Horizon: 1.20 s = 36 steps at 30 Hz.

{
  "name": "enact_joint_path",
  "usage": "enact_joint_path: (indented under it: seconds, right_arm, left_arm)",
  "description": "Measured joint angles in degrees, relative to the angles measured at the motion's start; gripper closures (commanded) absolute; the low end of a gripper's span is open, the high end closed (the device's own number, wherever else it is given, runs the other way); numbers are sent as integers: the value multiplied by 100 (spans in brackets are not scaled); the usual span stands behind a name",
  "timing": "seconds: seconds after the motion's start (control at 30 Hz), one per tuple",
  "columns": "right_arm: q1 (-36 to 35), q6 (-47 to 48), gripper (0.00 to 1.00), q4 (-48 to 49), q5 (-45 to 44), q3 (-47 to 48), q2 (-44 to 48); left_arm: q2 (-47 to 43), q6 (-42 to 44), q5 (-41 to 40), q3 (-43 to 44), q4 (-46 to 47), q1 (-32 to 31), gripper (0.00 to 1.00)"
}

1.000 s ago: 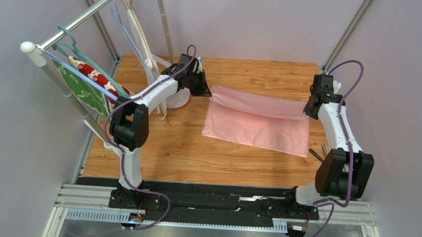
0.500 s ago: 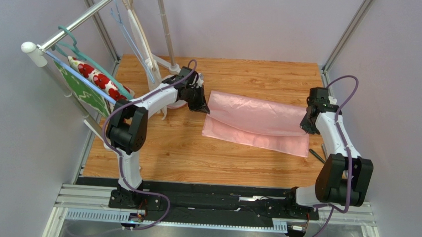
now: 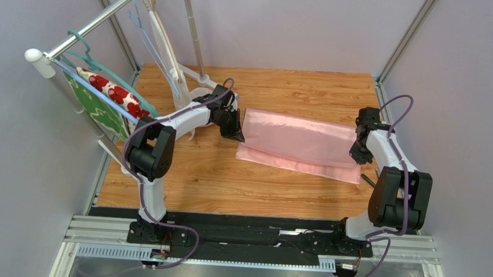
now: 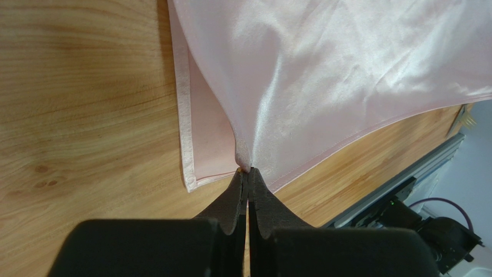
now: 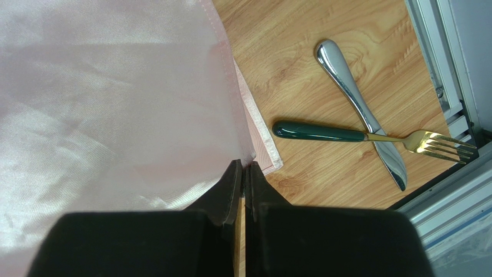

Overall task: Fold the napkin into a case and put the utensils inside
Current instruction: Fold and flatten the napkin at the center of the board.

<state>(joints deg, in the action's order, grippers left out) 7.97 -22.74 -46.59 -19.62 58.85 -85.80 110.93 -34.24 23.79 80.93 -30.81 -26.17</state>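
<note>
The pink napkin [image 3: 299,144] lies mid-table, its upper layer doubled over the lower one, with a strip of the lower layer showing along the near edge. My left gripper [image 3: 238,137] is shut on the upper layer's left corner; the left wrist view shows the napkin [image 4: 323,69] pinched at the left gripper [image 4: 248,171]. My right gripper [image 3: 354,157] is shut on the right corner of the napkin [image 5: 115,104], as the right gripper [image 5: 242,164] shows in its wrist view. To the right lie the utensils: a silver knife [image 5: 358,107] crossed by a fork [image 5: 369,137] with a dark green handle and gold tines.
A metal rack [image 3: 85,28] stands at the left with hangers, a green cloth [image 3: 97,110] and a white cloth with red flowers [image 3: 110,92]. A white stand base [image 3: 198,83] sits behind the left arm. The table's right rail [image 5: 456,115] runs just past the fork.
Both grippers have moved toward the near edge, drawing the napkin's upper layer over the lower one. Less of the lower layer shows now.
</note>
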Motion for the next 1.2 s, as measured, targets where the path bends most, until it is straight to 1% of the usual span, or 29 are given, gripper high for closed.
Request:
enact_joint_path:
  seconds: [0.37, 0.57, 0.8, 1.03, 1.2]
  right_arm:
    - [48, -127, 100, 46, 9, -162, -155]
    - [79, -256, 100, 70, 131, -245, -457]
    - [85, -299, 100, 138, 212, -271, -680]
    - [85, -297, 100, 142, 184, -271, -643]
    - [85, -297, 100, 42, 155, -264, -243]
  left_arm:
    - [70, 162, -76, -107, -157, -48, 100]
    - [302, 247, 122, -107, -129, -142, 100]
    - [396, 286, 140, -190, -142, -177, 100]
    - [385, 367, -55, -192, -173, -188, 100]
    - [374, 481, -212, -190, -332, -188, 100]
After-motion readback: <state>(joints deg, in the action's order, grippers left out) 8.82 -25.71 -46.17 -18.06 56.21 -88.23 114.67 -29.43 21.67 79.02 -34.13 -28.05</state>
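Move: The pink napkin's upper layer is held by its corners, about 5 cm above the board. The lower layer's near-left corner lies some 5 cm back and 2 cm left of the left fingertips and 5 cm below. Its near-right corner sits about 6 cm back, 1 cm right and 5 cm below the right fingertips. The green-handled fork is centred about 8 cm back and 9 cm right of the right hand, crossed with the knife at 8 cm back and 8 cm right, both 5 cm lower. The napkin's upper layer is lowered and drawn back towards the lower layer's near edge, both hands keeping their corner pinches. The left sinks about 4.5 cm while pulling back some 3 cm. The right drops about 4 cm and back 1.5 cm, then at the end rises 2 cm again, still shut on the cloth, its slight tilt easing off. ##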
